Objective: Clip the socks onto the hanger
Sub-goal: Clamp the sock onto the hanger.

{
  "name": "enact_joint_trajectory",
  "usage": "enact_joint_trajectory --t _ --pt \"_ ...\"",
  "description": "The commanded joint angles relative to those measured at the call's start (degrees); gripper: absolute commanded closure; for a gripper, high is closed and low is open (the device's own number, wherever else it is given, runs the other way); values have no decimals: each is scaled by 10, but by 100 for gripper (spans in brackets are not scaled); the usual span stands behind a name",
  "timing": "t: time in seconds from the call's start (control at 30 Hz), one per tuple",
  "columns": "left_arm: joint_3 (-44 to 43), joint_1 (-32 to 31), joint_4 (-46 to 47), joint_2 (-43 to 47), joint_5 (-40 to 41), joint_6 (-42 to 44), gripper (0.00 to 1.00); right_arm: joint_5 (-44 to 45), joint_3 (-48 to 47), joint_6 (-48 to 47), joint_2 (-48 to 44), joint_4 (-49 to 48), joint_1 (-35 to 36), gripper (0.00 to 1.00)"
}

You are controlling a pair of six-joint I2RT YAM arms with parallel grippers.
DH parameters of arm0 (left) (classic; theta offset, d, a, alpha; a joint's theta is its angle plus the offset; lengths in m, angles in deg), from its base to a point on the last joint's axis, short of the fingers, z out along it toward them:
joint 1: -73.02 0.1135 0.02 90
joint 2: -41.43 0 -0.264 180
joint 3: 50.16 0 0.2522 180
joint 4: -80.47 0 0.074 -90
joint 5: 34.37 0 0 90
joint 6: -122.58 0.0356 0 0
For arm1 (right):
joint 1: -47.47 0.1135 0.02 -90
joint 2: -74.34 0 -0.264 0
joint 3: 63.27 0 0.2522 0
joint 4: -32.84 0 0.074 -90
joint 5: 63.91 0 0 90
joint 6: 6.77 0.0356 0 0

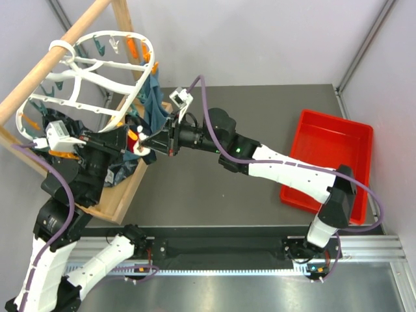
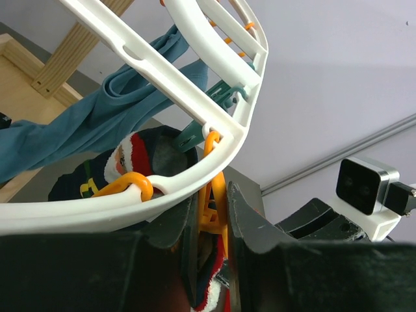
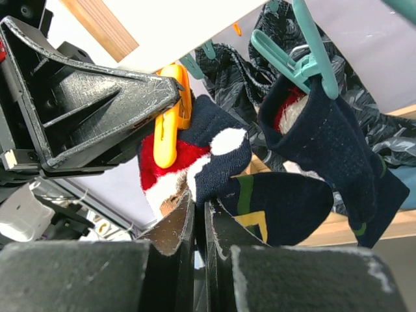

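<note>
The white hanger [image 1: 97, 68] hangs from a wooden pole. My left gripper [image 2: 216, 224] is shut on an orange clip [image 2: 214, 207] dangling from its rim, squeezing the handles. My right gripper [image 3: 200, 221] is shut on a navy sock [image 3: 221, 156] and holds its red-and-white cuff up against that orange clip [image 3: 170, 117]. From above, both grippers meet at the sock [image 1: 138, 147] under the hanger's near rim. A second navy sock [image 3: 325, 136] hangs from a teal clip [image 3: 305, 52]. Whether the orange clip bites the cuff is hidden.
A teal-blue garment [image 1: 155, 104] hangs from the hanger's right side. A dark patterned cloth [image 1: 120, 170] hangs from the hanger above the wooden frame [image 1: 123, 195]. The wooden pole [image 1: 58, 49] crosses the upper left. A red bin [image 1: 331, 162] stands at the right.
</note>
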Motion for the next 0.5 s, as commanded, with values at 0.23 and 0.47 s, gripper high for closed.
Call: enact_joint_trajectory --t 0.23,0.47 --pt "4 -6 -27 8 -69 5 50 -5 -37 27 11 -56 11 97" --pt "-2 -6 -37 24 -68 18 41 -5 -43 46 32 -75 10 92"
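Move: The orange clip on the hanger rim is already between the left fingertips, squeezed open, with the sock's cuff at its jaws. From the right hand, which holds the sock, this clip is about 3 cm to the left, 1 cm ahead and 3 cm higher. From the left hand, another orange clip is some 3 cm left and 1 cm ahead; the sock already hung is about 5 cm ahead, 0 cm sideways and 3 cm lower. The orange clip is let go: the left fingers spread from a narrow pinch to a little over half open, freeing its handles, then the left hand eases about 1 cm each to the right, back and down, yawing some 5 degrees clockwise. The right fingers still hold the sock below the jaws and creep about 1 cm left. ##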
